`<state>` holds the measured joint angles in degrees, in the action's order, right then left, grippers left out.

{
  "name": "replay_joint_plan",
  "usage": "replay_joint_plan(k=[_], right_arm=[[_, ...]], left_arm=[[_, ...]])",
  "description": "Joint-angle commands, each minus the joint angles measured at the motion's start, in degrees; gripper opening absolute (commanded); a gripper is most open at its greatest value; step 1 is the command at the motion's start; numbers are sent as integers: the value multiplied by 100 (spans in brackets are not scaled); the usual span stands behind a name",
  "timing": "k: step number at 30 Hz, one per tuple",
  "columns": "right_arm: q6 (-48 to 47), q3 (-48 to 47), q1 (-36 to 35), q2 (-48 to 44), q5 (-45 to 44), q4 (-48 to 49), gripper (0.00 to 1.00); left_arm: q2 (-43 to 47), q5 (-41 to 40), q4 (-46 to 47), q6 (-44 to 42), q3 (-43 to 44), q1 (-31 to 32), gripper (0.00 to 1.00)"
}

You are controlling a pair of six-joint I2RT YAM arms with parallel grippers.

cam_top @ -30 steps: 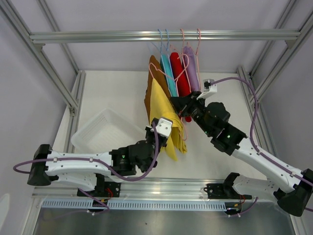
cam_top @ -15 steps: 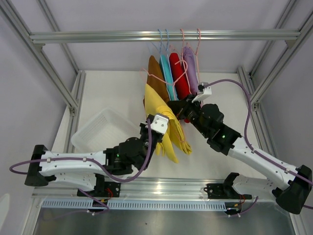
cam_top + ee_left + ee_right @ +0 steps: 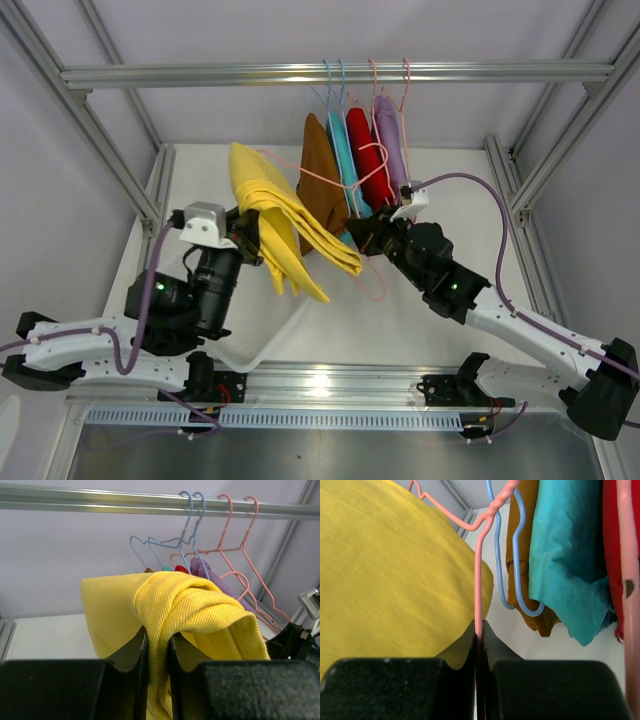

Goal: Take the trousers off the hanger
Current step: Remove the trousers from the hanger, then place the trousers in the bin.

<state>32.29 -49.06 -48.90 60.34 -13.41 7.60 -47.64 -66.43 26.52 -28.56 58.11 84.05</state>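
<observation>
My left gripper [image 3: 250, 236] is shut on the yellow trousers [image 3: 283, 218] and holds them up, left of the rail's other garments; the left wrist view shows the gripper [image 3: 157, 641] pinching a fold of the yellow cloth [image 3: 200, 611]. My right gripper [image 3: 364, 236] is shut on the thin wire of a pink hanger [image 3: 310, 172], seen close in the right wrist view [image 3: 478, 629] with the pink wire [image 3: 478, 580] between the jaws. The yellow cloth's right end reaches that gripper. Brown [image 3: 320, 175], teal [image 3: 342, 150], red [image 3: 366, 152] and lilac [image 3: 391, 140] trousers hang on hangers.
An aluminium rail [image 3: 200, 75] crosses the back and carries blue hangers [image 3: 191, 530] and pink hangers [image 3: 240, 535]. A white plastic basket [image 3: 270, 330] sits at the front left, mostly hidden under my left arm. Frame posts stand at both sides.
My left gripper has swung up and far to the left, carrying the yellow trousers away from the hanging row. My right gripper has stayed on the pink hanger.
</observation>
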Motion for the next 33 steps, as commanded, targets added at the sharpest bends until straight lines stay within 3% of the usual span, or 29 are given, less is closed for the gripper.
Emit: replay_joint_plan(k=[1,9,22,29,33], right_arm=[[-74,89,56,-154,-171,260,0],[5,239,92,-93,-92,365,0],[-100,388,65,365,-197,612,0],[-215,485,153,347,-206,568,0],[-241,520,179,356,-206,568,0]], left_arm=[[325,183,679,-238,298,-38,1],[922,359,258,306,349,-73,0],[659,1080,-1193,1546,1361,-64,1],[1274,1045,-1763,1651,1335,-73,1],[1476,616,-2212,1599,1326,-73,0]])
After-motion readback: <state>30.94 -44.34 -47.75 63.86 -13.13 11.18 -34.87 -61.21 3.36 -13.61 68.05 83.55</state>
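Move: The left hand already grips the yellow trousers. The white basket lies about 14 cm to its left, 4 cm ahead and 44 cm below, while the pink hanger's middle is some 11 cm to its right, 8 cm ahead and 9 cm below. From the right hand, which pinches that hanger, the yellow trousers are about 11 cm left, 2 cm back and 10 cm higher; roughly level with it hang the brown trousers, 14 cm ahead and 7 cm left, and the teal ones, 12 cm ahead and 1 cm left. Keeping the yellow trousers clamped, the left hand draws them off the hanger's far end, about 7 cm to the left and 5 cm up, easing back slightly mid-way, while the wrist rolls left side down some 10–15 degrees. The right hand keeps its pinch on the pink hanger, almost still at first, then lowers it about 5 cm. ##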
